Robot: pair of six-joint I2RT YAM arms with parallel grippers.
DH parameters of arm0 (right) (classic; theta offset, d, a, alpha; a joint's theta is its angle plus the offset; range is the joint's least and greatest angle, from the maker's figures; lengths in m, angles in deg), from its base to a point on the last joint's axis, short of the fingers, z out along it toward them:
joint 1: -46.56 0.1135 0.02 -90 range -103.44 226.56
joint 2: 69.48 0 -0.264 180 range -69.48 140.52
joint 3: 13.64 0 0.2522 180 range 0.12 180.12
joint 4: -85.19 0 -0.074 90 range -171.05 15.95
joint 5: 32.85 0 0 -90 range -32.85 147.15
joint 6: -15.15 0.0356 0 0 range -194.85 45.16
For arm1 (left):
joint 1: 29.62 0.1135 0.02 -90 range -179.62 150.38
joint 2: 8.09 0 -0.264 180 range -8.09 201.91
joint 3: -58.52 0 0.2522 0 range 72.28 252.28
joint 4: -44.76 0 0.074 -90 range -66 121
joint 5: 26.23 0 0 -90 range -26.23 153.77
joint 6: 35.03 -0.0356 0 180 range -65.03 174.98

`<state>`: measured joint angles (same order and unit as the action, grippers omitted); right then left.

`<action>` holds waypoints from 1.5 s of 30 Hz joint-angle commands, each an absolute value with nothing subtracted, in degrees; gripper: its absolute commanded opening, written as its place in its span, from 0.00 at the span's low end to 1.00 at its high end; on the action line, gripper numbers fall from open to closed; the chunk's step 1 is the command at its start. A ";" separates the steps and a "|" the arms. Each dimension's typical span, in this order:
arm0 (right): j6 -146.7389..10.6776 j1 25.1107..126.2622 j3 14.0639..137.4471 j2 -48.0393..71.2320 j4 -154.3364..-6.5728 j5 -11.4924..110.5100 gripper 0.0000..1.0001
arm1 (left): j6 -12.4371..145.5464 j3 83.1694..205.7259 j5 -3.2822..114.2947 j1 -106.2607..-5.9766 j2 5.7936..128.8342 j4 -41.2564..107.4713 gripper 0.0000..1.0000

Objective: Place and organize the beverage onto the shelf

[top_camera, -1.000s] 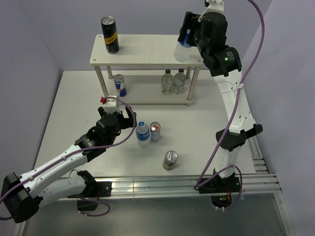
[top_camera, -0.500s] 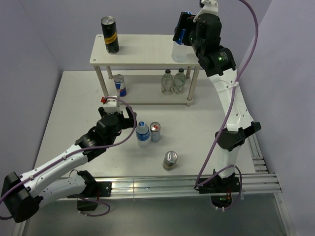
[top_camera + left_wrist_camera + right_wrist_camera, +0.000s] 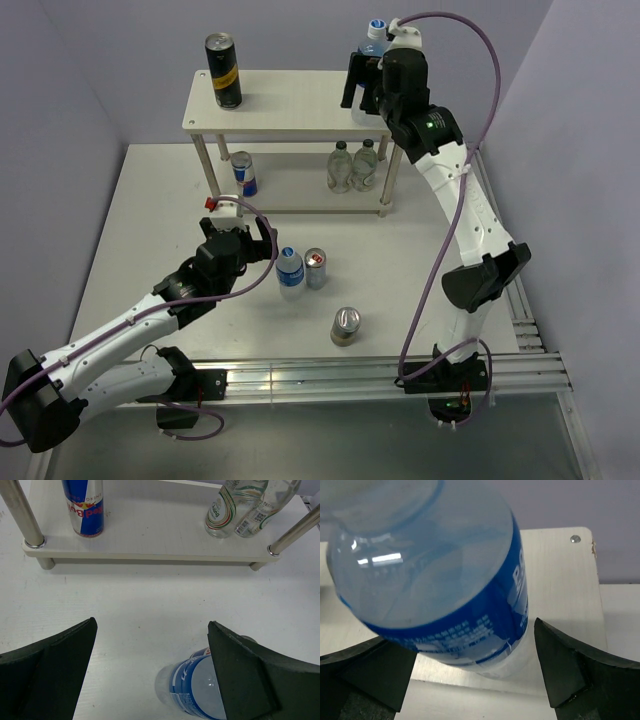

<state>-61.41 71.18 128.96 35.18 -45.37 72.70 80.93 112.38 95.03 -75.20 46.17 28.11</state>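
Note:
The cream shelf (image 3: 300, 108) holds a black-and-gold can (image 3: 224, 70) on the left of its top board. At the right end stands a blue-labelled water bottle (image 3: 376, 30) (image 3: 435, 570). My right gripper (image 3: 363, 92) (image 3: 470, 675) is open around the bottle's base, with both fingers apart from it. On the lower board (image 3: 150, 530) are a blue-and-silver can (image 3: 243, 174) (image 3: 84, 505) and two clear bottles (image 3: 352, 165) (image 3: 235, 505). On the table, my left gripper (image 3: 247, 245) (image 3: 150, 672) is open just left of another blue-labelled bottle (image 3: 290, 272) (image 3: 200, 685).
A slim blue-and-silver can (image 3: 315, 268) stands right beside the table bottle. A further can (image 3: 346, 325) stands nearer the front rail (image 3: 350, 375). The shelf's thin metal legs (image 3: 20, 512) rise at its corners. Purple walls close in the table's back and sides.
The right gripper has opened and let go of the water bottle, which now stands on the shelf's top board. The right arm has shifted. The left arm has not moved.

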 commanded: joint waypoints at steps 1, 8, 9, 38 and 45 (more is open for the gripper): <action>-61.93 71.70 126.34 29.40 -49.93 70.60 1.00 | 80.20 112.71 95.06 -75.32 46.05 28.90 0.99; -61.40 72.14 118.53 24.48 -51.51 68.41 1.00 | 80.20 112.97 96.02 -75.32 46.31 28.54 0.99; -61.22 72.14 117.47 23.69 -51.69 67.88 1.00 | 80.11 112.97 96.55 -75.41 46.31 28.28 0.99; -55.60 86.29 54.88 -29.76 -53.54 78.33 1.00 | 86.79 99.70 88.72 -93.87 47.35 37.94 0.99; -55.95 86.29 54.17 -33.00 -53.01 76.49 1.00 | 86.44 102.24 97.51 -93.87 60.36 44.62 0.99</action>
<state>-56.19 85.98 53.97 -30.83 -52.01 77.03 85.96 99.81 93.00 -93.63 57.75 37.16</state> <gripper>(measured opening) 0.997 0.994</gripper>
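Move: The blue bottle just set on the top shelf stands between the right hand's open fingers. The clear bottles are some 27 cm below that hand, one straight under it, one about 5 cm left; the shelf's black can is about 29 cm left, 3 cm farther out. From the left hand, the table's blue bottle lies about 5 cm back, 10 cm right, 11 cm lower; the red-topped can is 6 cm right of this bottle and 3 cm farther out. Straight back off the shelved bottle, gently at first and then fast, the right hand withdraws about 25 cm and sinks some 13 cm, fingers still wide open. The left, also open, swings back and right past the near side of the table's bottle, turning clockwise about 20 degrees, then drops about 13 cm, tipping down a little, to come close to that bottle. ##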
